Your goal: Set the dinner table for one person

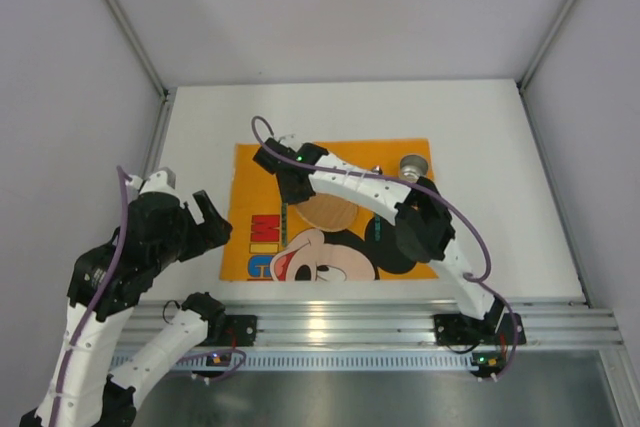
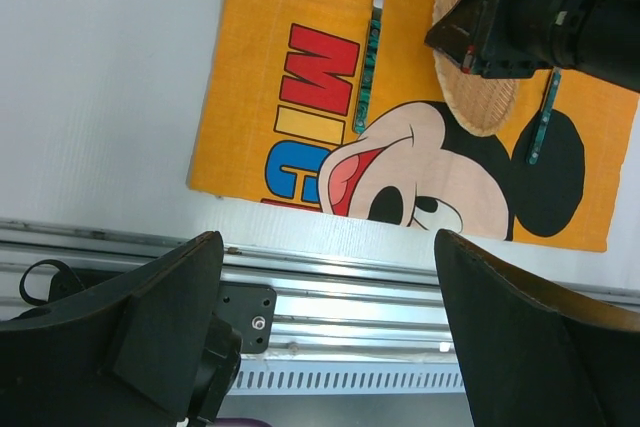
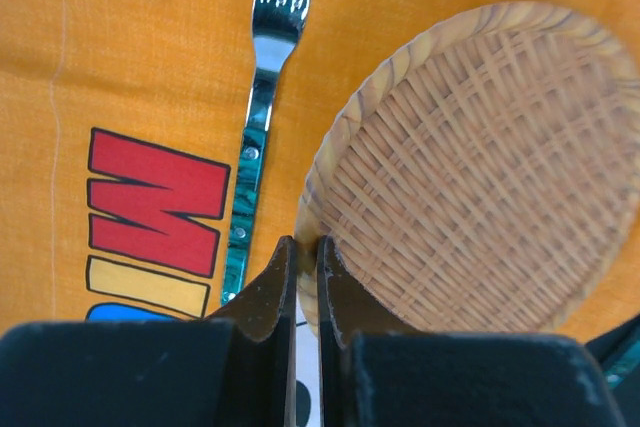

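Observation:
The white dinner table (image 1: 480,147) holds an orange Mickey Mouse mat (image 1: 260,162). On the mat lie a round woven plate (image 1: 330,212) and, to its left, a fork (image 1: 283,225) with a teal handle. My right gripper (image 3: 303,252) is shut on the near-left rim of the woven plate (image 3: 480,167), right beside the fork (image 3: 262,97). My left gripper (image 2: 330,287) is open and empty, above the white tabletop, off the mat's near-left corner. It shows in the top view (image 1: 218,225) left of the mat.
A small metal cup (image 1: 412,165) stands at the mat's far right. A second teal-handled utensil (image 2: 540,127) lies right of the plate, partly under the right arm (image 2: 540,7). Grey walls enclose the table on three sides.

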Tool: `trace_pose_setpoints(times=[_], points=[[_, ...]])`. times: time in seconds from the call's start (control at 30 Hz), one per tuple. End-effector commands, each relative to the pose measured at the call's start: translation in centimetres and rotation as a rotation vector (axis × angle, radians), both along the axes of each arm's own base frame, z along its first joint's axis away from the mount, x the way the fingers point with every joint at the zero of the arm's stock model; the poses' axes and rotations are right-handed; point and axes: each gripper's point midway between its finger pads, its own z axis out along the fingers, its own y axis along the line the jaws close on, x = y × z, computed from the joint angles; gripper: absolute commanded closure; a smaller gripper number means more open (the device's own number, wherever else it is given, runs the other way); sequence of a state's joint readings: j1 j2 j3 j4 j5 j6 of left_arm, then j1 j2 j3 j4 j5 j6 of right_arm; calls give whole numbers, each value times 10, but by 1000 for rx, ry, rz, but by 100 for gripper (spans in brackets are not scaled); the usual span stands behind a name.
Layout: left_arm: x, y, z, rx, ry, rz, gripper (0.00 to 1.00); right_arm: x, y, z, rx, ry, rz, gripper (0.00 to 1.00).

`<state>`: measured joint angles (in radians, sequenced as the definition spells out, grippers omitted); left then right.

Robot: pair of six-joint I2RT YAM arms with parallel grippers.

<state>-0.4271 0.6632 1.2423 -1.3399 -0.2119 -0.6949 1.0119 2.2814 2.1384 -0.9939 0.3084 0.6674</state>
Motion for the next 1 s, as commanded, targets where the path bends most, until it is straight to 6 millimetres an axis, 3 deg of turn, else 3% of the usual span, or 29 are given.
trace_pose_setpoints(times=[0.0, 0.17, 0.23, 0.33, 0.43, 0.53, 0.57, 0.63, 0.7, 0.73, 0.83, 0.87, 0.93, 0.97], points=[[-28, 16, -12, 57, 104, 15, 9, -18, 5, -47, -12, 115, -3, 100], [-28, 17, -13, 70, 111, 12, 9, -25, 8, -67, -19, 158, 11, 100], [-27, 16, -14, 72, 114, 7, 9, -26, 9, -69, -17, 164, 20, 95], [-25, 15, -14, 77, 115, 3, 9, -26, 8, -63, -9, 156, 23, 92], [-21, 13, -12, 73, 106, 0, 8, -23, 7, -43, 15, 121, 25, 83], [-15, 10, -12, 78, 103, -10, 8, -18, 3, -12, 43, 66, 29, 68], [-13, 10, -12, 79, 99, -10, 8, -17, 3, 8, 72, 41, 28, 65], [-9, 8, -11, 84, 99, -17, 8, -17, -1, 23, 91, 22, 31, 52], [-3, 6, -7, 83, 83, -23, 8, -20, -6, 52, 127, -11, 35, 40], [0, 5, -8, 87, 88, -25, 8, -22, -11, 73, 156, -33, 36, 36], [8, 1, -6, 93, 78, -32, 8, -28, -23, 107, 198, -75, 42, 29], [10, 0, -5, 92, 74, -35, 8, -33, -34, 132, 229, -112, 40, 27], [18, -4, -3, 89, 62, -44, 8, -41, -48, 157, 254, -158, 46, 18], [20, -5, -3, 87, 59, -49, 8, -49, -63, 179, 285, -204, 47, 16]])
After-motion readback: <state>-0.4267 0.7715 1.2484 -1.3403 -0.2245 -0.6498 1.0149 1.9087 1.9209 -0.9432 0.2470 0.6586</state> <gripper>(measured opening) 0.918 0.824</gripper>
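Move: The right hand still pinches the woven plate by its left rim, some 8 cm above the placemat. The bare spot it is meant for lies about 7 cm to the hand's right, 1 cm back and 7 cm down. The fork is about 4 cm to the hand's left and 1 cm back; the spoon is some 18 cm to its right, level with it, and the cup 26 cm right and 8 cm ahead. From the idle left hand the spot is roughly 15 cm ahead, 23 cm right and 24 cm below. Keeping its pinch on the plate's left rim, the right hand lowers the plate about 7 cm and slightly back onto the placemat between fork and spoon, tipping a little as it goes. It stops low, opens its fingers wide to let go of the rim, then climbs about 17 cm, drifting a little right over the plate. ##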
